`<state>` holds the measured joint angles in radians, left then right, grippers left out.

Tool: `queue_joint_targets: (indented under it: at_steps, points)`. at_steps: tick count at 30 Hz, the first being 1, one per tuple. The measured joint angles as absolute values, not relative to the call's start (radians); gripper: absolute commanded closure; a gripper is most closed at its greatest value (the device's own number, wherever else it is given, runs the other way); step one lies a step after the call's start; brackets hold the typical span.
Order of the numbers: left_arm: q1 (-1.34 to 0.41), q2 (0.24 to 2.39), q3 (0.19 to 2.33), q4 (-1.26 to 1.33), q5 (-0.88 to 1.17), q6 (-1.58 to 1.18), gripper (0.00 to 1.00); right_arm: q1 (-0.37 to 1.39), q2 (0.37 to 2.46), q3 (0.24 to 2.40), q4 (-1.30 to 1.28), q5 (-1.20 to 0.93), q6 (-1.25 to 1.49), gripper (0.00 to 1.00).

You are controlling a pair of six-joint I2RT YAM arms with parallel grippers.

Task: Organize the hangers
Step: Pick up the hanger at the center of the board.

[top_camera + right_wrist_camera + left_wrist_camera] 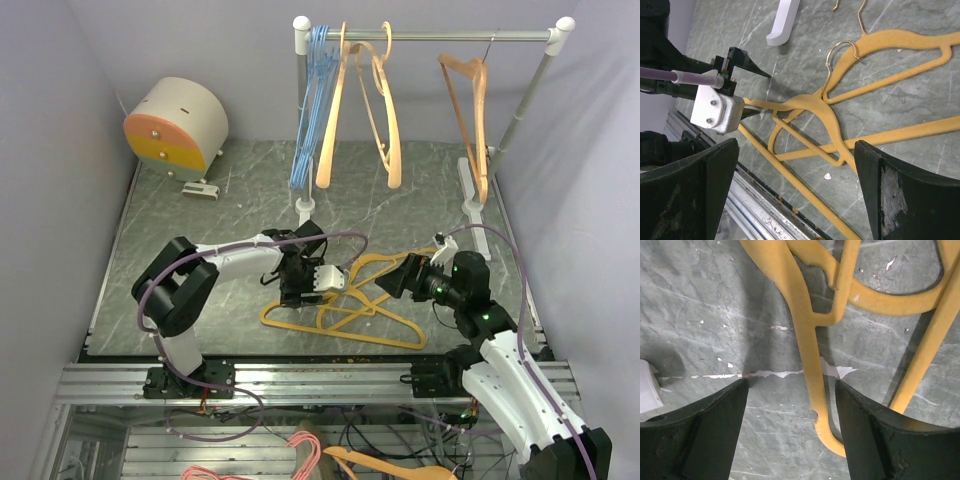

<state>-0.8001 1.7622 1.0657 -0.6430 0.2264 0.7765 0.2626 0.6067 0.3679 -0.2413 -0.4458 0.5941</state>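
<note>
Several yellow-orange hangers (380,335) lie in a loose pile on the table near its front edge. My left gripper (300,290) hangs over the left end of the pile. In the left wrist view it (791,390) is open, and one hanger's bar (807,355) runs down between the jaws, close to the right finger (865,430). My right gripper (395,274) hovers open at the pile's right side, holding nothing. From the right wrist, that gripper (796,145) looks across the pile (825,112) at the left gripper. Blue wire hangers (312,100) and tan hangers (375,90) hang on the rack rail (440,36).
A round white and orange container (178,125) sits at the back left. The rack's white feet (470,195) rest on the table behind the pile. A metal rail (320,380) borders the front edge. Pink hangers (300,455) lie below the table.
</note>
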Motion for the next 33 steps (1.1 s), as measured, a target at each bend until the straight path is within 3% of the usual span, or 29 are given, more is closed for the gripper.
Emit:
queue_joint_targets:
  at_steps: [3,10,15,19,20,21,33]
  points:
    - [-0.8,1.747,1.046,-0.636,0.226,0.767,0.2,0.263,0.611,0.366,-0.236,-0.446,0.594,0.0]
    - [-0.8,1.723,1.014,-0.624,0.205,0.736,0.31,0.263,0.607,0.366,-0.236,-0.446,0.594,0.0]
    - [-0.8,1.736,1.016,-0.637,0.187,0.725,0.45,0.263,0.607,0.366,-0.237,-0.445,0.59,0.0]
    - [-0.8,1.752,1.03,-0.656,0.173,0.724,0.66,0.263,0.604,0.366,-0.24,-0.445,0.587,0.01]
    - [-0.8,1.758,1.036,-0.664,0.167,0.723,0.82,0.263,0.603,0.366,-0.242,-0.444,0.587,0.01]
    - [-0.8,1.763,1.042,-0.672,0.162,0.722,0.91,0.263,0.602,0.366,-0.242,-0.445,0.587,0.01]
    - [-0.801,1.644,1.037,-0.822,0.083,0.719,0.93,0.264,0.743,0.332,-0.167,-0.567,0.587,0.0]
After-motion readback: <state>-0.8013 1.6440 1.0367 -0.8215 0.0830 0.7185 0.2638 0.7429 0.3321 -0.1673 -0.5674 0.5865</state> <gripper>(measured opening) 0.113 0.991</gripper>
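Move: The near yellow hanger's left shoulder already lies between the left hand's open fingers, about 2 cm back, 1 cm left and 1 cm below the hand point; that hanger's middle is some 11 cm right and 4 cm back. The second yellow hanger centres about 17 cm right and 3 cm ahead; the near end of the rack's foot is 11 cm straight ahead. From the right hand, the same shoulder lies about 19 cm left, 2 cm back and 12 cm down. The left fingers shut on the near hanger's left shoulder, pinching it as the hand eases about 2 cm left and sinks very slightly over the table. They then keep hold and pull it another 3 cm left while rising about 3 cm, drawing back a little. Late on, the open right hand starts down and left, about 3 cm, towards the hangers. ##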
